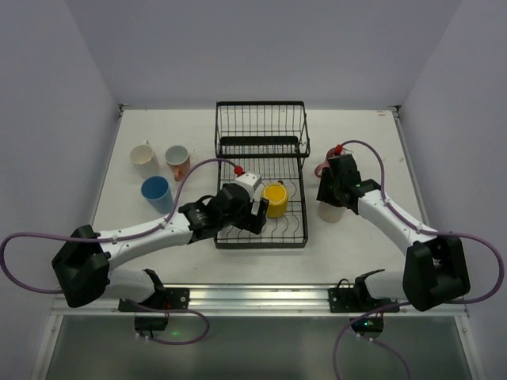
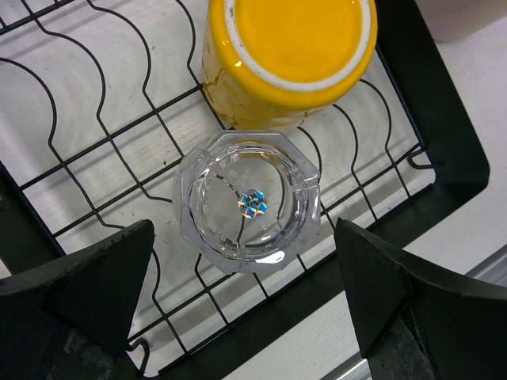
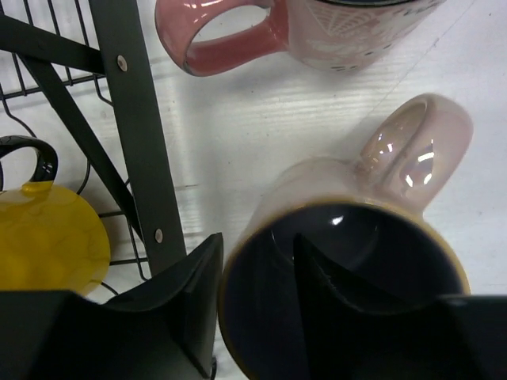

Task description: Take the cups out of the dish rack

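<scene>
The black wire dish rack (image 1: 261,127) stands mid-table. On its lower tier a yellow cup (image 2: 289,55) stands upside down beside a clear glass cup (image 2: 248,202). My left gripper (image 2: 242,293) hovers over the glass, open, one finger on each side and clear of it. Right of the rack a grey-beige mug (image 3: 356,261) with a dark inside stands on the table. My right gripper (image 3: 257,245) straddles its rim, one finger inside and one outside, and the inner finger is off the wall. A pink patterned mug (image 3: 317,32) stands just beyond.
Left of the rack stand a white cup (image 1: 144,158), a salmon-pink cup (image 1: 178,161) and a blue cup (image 1: 156,192). The rack's raised upper shelf (image 1: 261,144) is at its far end. Its right frame (image 3: 131,119) runs close to my right gripper.
</scene>
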Action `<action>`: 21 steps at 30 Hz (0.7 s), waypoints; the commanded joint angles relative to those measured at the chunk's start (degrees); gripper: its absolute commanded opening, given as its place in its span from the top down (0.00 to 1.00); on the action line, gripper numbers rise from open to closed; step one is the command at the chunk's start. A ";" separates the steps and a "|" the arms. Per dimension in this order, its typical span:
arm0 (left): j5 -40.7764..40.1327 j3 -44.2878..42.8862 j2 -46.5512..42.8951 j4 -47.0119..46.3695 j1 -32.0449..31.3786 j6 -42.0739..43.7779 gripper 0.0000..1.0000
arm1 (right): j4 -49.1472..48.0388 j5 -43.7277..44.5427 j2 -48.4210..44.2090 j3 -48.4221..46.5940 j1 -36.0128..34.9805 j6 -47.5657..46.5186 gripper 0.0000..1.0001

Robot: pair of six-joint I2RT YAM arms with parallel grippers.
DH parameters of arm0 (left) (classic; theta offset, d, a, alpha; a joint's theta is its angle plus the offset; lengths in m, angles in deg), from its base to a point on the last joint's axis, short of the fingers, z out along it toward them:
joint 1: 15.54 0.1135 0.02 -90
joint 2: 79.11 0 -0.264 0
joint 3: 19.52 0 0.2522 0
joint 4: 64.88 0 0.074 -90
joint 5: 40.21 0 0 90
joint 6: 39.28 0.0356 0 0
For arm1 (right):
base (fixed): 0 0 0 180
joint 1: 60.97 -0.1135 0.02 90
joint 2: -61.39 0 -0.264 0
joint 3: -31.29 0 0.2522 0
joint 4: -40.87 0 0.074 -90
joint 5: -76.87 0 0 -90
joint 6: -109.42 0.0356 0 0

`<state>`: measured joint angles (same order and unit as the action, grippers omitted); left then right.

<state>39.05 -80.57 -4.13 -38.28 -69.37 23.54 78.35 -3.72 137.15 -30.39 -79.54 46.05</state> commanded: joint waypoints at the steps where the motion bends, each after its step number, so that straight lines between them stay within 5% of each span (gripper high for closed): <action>1: -3.14 -2.81 1.65 -2.64 -0.32 2.04 0.00 | -2.98 0.79 -1.76 -0.15 0.29 -1.14 0.55; 5: -4.90 -3.42 3.24 -2.47 -0.32 2.13 0.00 | -3.51 -1.41 -6.67 0.55 0.29 -0.79 0.19; 8: -5.34 -4.12 4.56 -2.65 -0.32 2.31 0.00 | -3.95 -3.16 -12.56 1.33 0.29 -0.62 0.03; 13: -4.90 -4.92 7.36 -4.58 -0.41 3.62 0.00 | -4.56 -9.22 -21.96 3.53 0.29 0.87 0.01; 16: -5.43 -5.01 8.51 -5.28 -0.41 3.71 0.12 | -5.88 -15.10 -27.85 6.42 0.20 2.63 0.01; 21: -5.25 -2.20 6.24 -8.09 -0.41 3.01 0.52 | -13.05 -24.33 -37.52 13.01 -0.94 8.25 0.01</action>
<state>35.46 -83.28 4.33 -41.43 -69.50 26.08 71.45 -19.28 103.17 -20.82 -79.73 49.96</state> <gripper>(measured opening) 0.623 0.990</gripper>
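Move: Just 3 cm ahead of the left hand, 1 cm to its right and 4 cm below is the clear glass in the rack; the yellow cup stands about 5 cm farther out than that glass and 6 cm to its right. The right hand is at the left rim of the dark-lined cup, whose middle is roughly 3 cm to the right, 1 cm back and 4 cm down; from this hand the red cup lies some 12 cm ahead and 3 cm right, the yellow cup about 16 cm left and 1 cm back. Easing down and forward about 3 cm in all, the left hand brings its wide-open fingers around the clear glass, then closes them part-way until they bear on its two sides. Meanwhile the right hand finishes opening, comes free of the dark-lined cup's rim and rises some 13 cm, drawing back 5 cm and to the left, its fingers tipping up and the wrist rolling left side up. ##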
